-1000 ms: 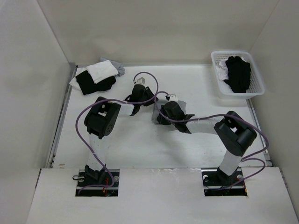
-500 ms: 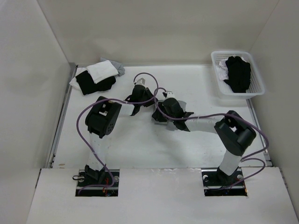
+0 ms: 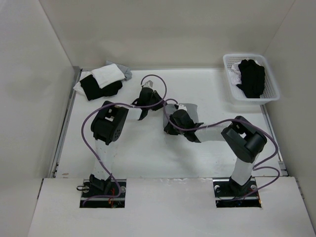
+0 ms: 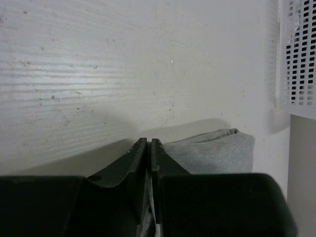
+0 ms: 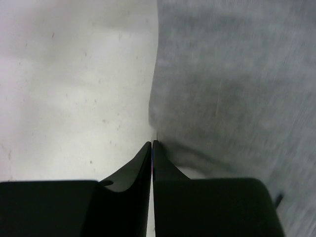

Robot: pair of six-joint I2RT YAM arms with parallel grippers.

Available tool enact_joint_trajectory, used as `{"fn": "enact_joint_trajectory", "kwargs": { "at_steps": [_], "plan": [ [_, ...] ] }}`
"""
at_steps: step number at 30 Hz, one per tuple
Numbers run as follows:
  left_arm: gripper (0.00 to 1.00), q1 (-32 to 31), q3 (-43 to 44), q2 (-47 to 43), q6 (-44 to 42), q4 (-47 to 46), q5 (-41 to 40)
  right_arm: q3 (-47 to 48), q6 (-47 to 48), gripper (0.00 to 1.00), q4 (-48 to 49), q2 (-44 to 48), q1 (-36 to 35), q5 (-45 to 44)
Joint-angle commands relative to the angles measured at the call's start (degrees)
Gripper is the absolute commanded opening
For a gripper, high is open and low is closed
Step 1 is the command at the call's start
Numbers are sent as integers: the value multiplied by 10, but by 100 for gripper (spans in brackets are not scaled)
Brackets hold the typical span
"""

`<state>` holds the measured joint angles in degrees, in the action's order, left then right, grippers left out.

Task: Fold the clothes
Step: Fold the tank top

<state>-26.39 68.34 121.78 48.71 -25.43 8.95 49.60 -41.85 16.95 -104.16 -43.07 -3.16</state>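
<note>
The grey clothes [image 3: 194, 113] lie mid-table, mostly hidden under both arms in the top view. My left gripper [image 3: 148, 106] is low on the table at their left side. In the left wrist view its jaws [image 4: 148, 140] are shut, a strip of grey fabric is pinched between them, and a folded grey edge of the clothes [image 4: 212, 148] lies just to the right. My right gripper [image 3: 173, 126] is also down on the clothes. In the right wrist view it [image 5: 152, 143] is shut at the left edge of the grey clothes [image 5: 232, 74], where the fabric creases toward the tips.
A pile of black and white folded pieces [image 3: 101, 81] sits at the back left. A white basket [image 3: 228, 74] holding a black garment [image 3: 252, 76] stands at the back right, and the basket [image 4: 296, 59] also shows in the left wrist view. White walls enclose the table.
Both grippers have closed from partly open. The right gripper shifted slightly toward the near edge, and the left gripper stayed in place.
</note>
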Motion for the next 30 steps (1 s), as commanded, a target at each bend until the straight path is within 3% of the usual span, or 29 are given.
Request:
{"fn": "enact_joint_trajectory", "kwargs": {
  "at_steps": [1,6,12,16,19,22,25,27,30],
  "plan": [
    [6,14,33,0,7,-19,2,-27,-11,7,-8,35,-24,-4],
    [10,26,31,-6,9,-16,-2,-34,-18,20,-1,65,-28,-1],
    [42,40,-47,-72,22,-47,-23,-22,2,29,-9,162,-25,20],
    [49,58,-130,-137,24,-59,-63,-47,25,32,-26,287,6,12],
    [48,60,-213,-202,24,-87,-84,-91,38,29,-33,391,47,-14],
    [48,43,-281,-269,13,-90,-105,-149,33,12,-36,481,107,-53],
    [48,20,-340,-340,-14,-69,-119,-203,17,8,-34,539,170,-66],
    [50,11,-363,-380,-26,-31,-115,-237,9,14,-25,561,209,-67],
    [52,7,-383,-440,-39,54,-111,-288,4,34,13,570,253,-71]
  ]
}}
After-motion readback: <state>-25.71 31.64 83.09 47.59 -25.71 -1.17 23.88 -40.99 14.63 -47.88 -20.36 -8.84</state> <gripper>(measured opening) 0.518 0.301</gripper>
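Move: The half-folded tank top, some 17 by 15 cm, has its middle about 6 cm back and 9 cm right of the left hand, whose shut fingers are at its far-left corner. From the right hand, low at the near-left corner, that middle is about 6 cm ahead and 6 cm right; both hands are 2 cm or so above it. The folded stack lies some 31 cm left and 12 cm ahead of the left hand; the basket about 43 cm right and 25 cm ahead of the right hand. Both hands, still on the tank top's left corners, pull apart a little, the right about 3 cm back and the left 1.5 cm forward, then open and let go. The right rises steeply some 20 cm and swings right across the cloth, dipping at the end as its fingers narrow and reopen; the left withdraws left and back, climbing slightly, fingers wide. ##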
